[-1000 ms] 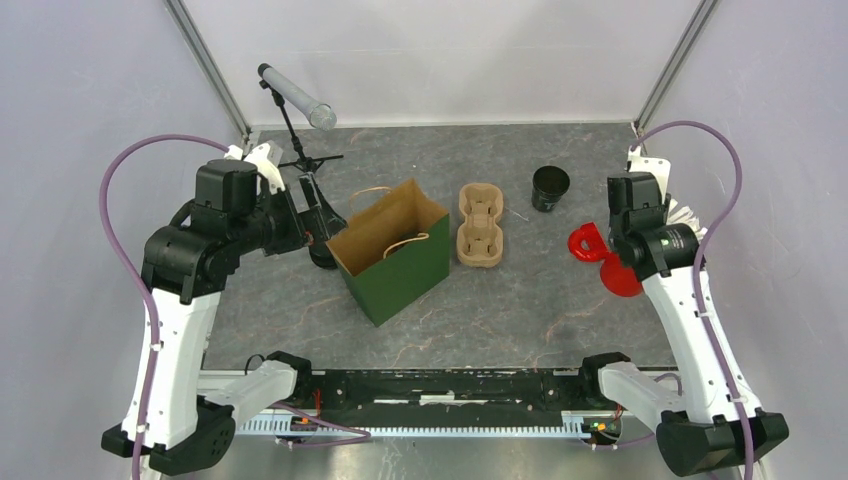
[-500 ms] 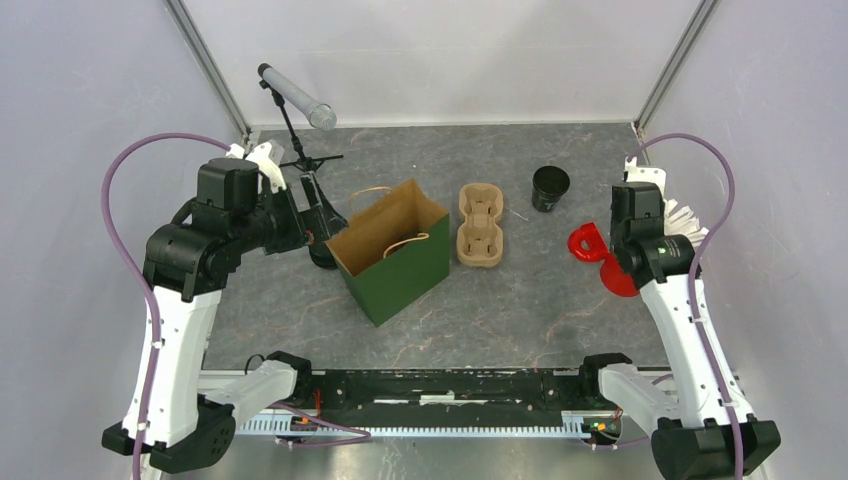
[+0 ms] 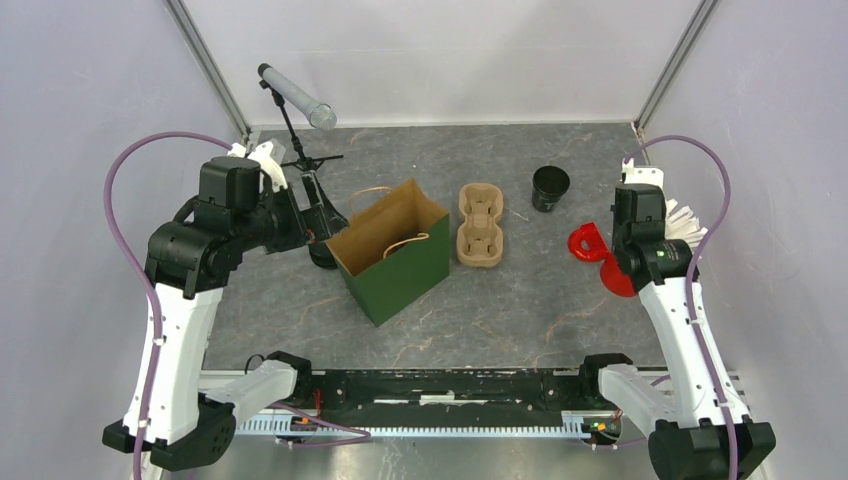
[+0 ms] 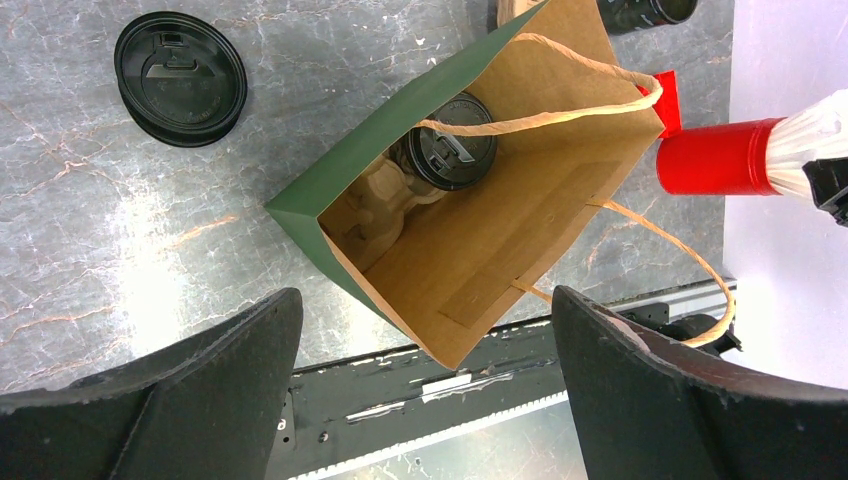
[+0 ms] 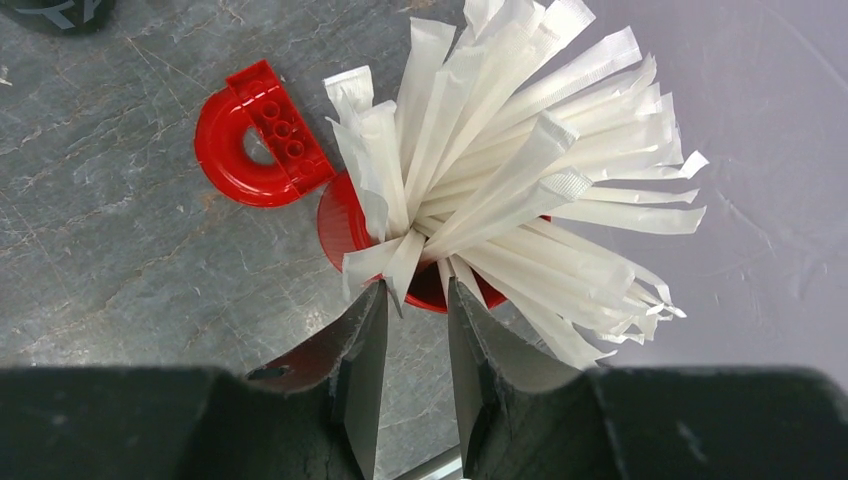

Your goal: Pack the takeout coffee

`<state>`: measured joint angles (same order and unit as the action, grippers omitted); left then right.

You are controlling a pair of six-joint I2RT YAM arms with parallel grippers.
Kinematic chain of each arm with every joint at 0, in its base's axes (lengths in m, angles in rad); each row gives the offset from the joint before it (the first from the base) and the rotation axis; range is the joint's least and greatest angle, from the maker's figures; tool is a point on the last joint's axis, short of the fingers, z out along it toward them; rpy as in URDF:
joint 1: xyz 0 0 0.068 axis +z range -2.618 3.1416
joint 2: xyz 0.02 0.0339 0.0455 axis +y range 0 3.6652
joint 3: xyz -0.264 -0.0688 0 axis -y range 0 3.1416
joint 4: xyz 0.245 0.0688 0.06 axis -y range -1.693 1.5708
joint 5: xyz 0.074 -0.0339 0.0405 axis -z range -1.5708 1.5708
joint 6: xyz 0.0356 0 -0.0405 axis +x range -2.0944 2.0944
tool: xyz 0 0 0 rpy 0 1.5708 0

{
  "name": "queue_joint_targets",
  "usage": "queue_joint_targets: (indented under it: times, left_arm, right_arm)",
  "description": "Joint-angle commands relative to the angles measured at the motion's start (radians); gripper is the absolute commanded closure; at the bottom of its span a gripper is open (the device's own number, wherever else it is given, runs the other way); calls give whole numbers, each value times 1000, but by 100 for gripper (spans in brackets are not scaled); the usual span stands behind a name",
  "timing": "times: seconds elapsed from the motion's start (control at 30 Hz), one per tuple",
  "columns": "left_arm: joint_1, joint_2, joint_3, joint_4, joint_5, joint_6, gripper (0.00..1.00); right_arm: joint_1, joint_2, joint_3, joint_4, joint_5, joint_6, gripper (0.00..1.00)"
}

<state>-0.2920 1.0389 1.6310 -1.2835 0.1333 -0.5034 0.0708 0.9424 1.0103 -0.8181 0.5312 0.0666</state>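
Note:
The takeout coffee (image 4: 455,155), a black cup with a black sip lid, stands inside the open green paper bag (image 4: 330,170), in a cardboard tray (image 4: 385,195). In the top view the bag (image 3: 400,270) hides it. My left gripper (image 4: 425,300) is wide open and empty, held above the bag's left side; it also shows in the top view (image 3: 318,215). My right gripper (image 5: 412,300) is narrowly open, its fingertips at the lower ends of white wrapped straws (image 5: 500,130) in a red cup (image 5: 345,225). Nothing is clearly gripped.
A loose black lid (image 4: 180,65) lies left of the bag. A second cardboard tray (image 3: 480,225) lies right of the bag, with a lidless black cup (image 3: 550,187) to its right. A red plastic piece (image 3: 587,243) lies beside the red cup (image 3: 622,283). A microphone stand (image 3: 295,100) is at the back left.
My right arm has moved slightly down, toward the straws cup. The left arm, bag and cups have not visibly moved.

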Motion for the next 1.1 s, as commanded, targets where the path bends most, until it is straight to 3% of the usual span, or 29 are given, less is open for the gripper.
queue_joint_targets:
  times: [0.0,0.37,0.6,0.67,0.83,1.07]
  left_arm:
    - [4,1,15,33,5,35,0]
    - [4,16,29,35,12,34,0]
    - [-4,17,29,34,16,35,0]
    - [-6,17,25,34,17,33,0]
    - [-13,14,17,36,24,27,0]
    - [-13,9,-11,39,27,22,0]
  right_arm:
    - [-5,-1,3,63,3,-46,66]
    - [-5,2,-36,120,-37,-59,70]
    - [-5,-14,-12,82,1,-77,100]
    - [-6,-26,8,46,14,-68,100]
    - [-5,-21,162,-95,37,-43,100]
    - [-5,37,468,-218,-42,-114,100]
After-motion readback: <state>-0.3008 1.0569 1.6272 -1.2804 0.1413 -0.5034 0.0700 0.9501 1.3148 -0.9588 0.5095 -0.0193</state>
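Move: From the right hand, the nearest wrapped straw ends are about 2 cm ahead at hand height, neither left nor right. The red cup holding them stands below, roughly 1 cm ahead and 11 cm down; the red handle piece is some 8 cm ahead and 7 cm left, and the black cup about 19 cm ahead and 14 cm left. From the left hand, those straw ends lie some 57 cm right, 7 cm ahead and 12 cm lower. Ease the half-open right gripper about 1 cm forward into the near straw ends over the red cup and shut the fingers fully there. Then draw back a little under 2 cm and lift away fast, about 9 cm straight up, letting the fingertips tip up slightly. ##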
